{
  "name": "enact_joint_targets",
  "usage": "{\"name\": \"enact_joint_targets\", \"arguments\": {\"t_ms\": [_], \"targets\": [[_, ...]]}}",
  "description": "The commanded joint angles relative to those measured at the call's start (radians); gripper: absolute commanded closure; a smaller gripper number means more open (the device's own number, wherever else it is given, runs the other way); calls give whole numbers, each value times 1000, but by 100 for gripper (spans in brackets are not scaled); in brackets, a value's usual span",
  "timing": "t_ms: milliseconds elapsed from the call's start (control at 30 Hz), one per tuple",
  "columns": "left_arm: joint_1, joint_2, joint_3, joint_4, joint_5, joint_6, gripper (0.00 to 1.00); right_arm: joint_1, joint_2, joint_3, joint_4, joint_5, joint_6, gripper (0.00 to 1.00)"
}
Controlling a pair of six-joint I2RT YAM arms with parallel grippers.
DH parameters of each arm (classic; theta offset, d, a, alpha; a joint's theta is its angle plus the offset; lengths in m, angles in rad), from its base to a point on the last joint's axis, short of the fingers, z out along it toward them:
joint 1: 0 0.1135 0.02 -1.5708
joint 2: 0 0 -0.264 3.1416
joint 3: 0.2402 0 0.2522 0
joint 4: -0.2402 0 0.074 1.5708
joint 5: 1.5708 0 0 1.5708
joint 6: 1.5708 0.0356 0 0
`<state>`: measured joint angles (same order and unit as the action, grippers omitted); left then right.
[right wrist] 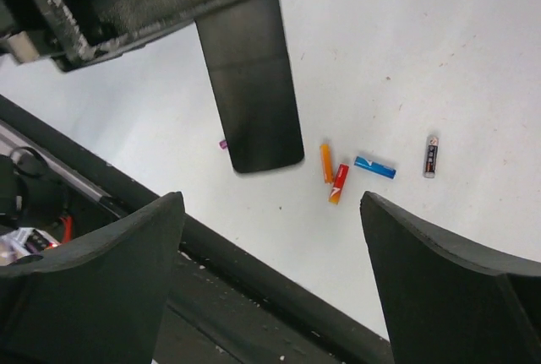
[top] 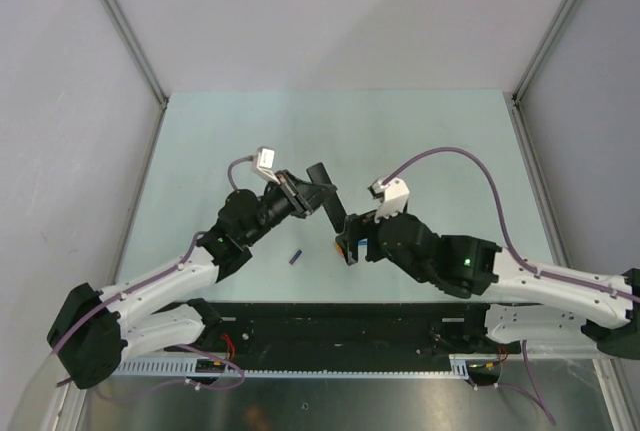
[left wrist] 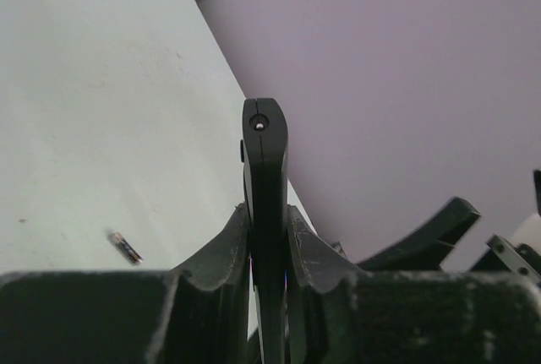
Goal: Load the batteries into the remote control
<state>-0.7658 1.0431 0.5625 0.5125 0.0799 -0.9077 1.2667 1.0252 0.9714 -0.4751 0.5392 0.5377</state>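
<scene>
My left gripper (top: 298, 195) is shut on the black remote control (top: 322, 191) and holds it above the table. In the left wrist view the remote (left wrist: 265, 170) stands edge-on between the fingers (left wrist: 221, 250). My right gripper (right wrist: 270, 203) is open and empty, hovering above the table near its front edge. Two orange-red batteries (right wrist: 325, 162) (right wrist: 338, 183) lie side by side on the table below it, just right of the remote's (right wrist: 251, 85) free end. In the top view a bit of orange (top: 342, 247) shows at my right gripper (top: 350, 236).
A blue cylinder (right wrist: 374, 167) and a dark grey piece (right wrist: 430, 156) lie right of the batteries. A purple cylinder (right wrist: 223, 143) peeks out beside the remote's end; it also shows in the top view (top: 296, 255). The table's dark front rail (right wrist: 254, 279) runs just below.
</scene>
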Motion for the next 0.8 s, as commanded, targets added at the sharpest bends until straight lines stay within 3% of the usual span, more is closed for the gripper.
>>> {"name": "enact_joint_targets", "arguments": {"t_ms": [0, 100, 167, 200, 267, 300, 333, 433, 767], "targets": [[54, -58, -21, 34, -78, -16, 100, -1, -94, 23, -14, 62, 100, 10], [53, -83, -29, 58, -132, -2, 100, -38, -160, -51, 61, 76, 183, 6], [39, -107, -73, 119, -169, 24, 100, -79, -212, -164, 220, -28, 206, 6], [33, -120, -100, 227, -181, 35, 100, -139, -235, -207, 286, -80, 238, 6], [17, -133, -192, 364, -209, 59, 100, -219, -283, -290, 403, -250, 313, 7], [16, -144, -211, 442, -213, 61, 100, -322, -286, -307, 429, -316, 364, 7], [16, -147, -223, 457, -215, 69, 100, -366, -283, -324, 500, -476, 383, 7], [10, -152, -236, 463, -210, 89, 100, -473, -257, -361, 614, -669, 439, 6], [-46, -117, -216, 466, -253, 133, 100, -481, -44, -362, 855, -809, 492, 11]]}}
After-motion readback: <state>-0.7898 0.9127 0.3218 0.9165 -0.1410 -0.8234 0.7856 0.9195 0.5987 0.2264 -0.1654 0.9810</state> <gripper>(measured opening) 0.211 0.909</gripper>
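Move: The remote control is already pinched near its middle in the left hand, its middle about 1 cm back, 1 cm right and 1 cm below that hand point. From the empty, open right hand it lies roughly 7 cm ahead, 5 cm left and 2 cm higher. About 23 cm below the right hand lie the red battery, 2 cm ahead and 1 cm left; the orange, 3 cm ahead and 3 cm left; the blue, 4 cm ahead and 1 cm right. Swinging round, the open right hand rises about 3 cm while going right, then reaches forward and down, and finally swings left some 5 cm towards the remote's lower end, rolling about 45 degrees so its left side lifts; its fingers stay wide. The left hand keeps its pinch and, after a brief forward nudge, carries the remote about 5 cm left and slightly up, tipping its fingers up and turning a little counter-clockwise. ##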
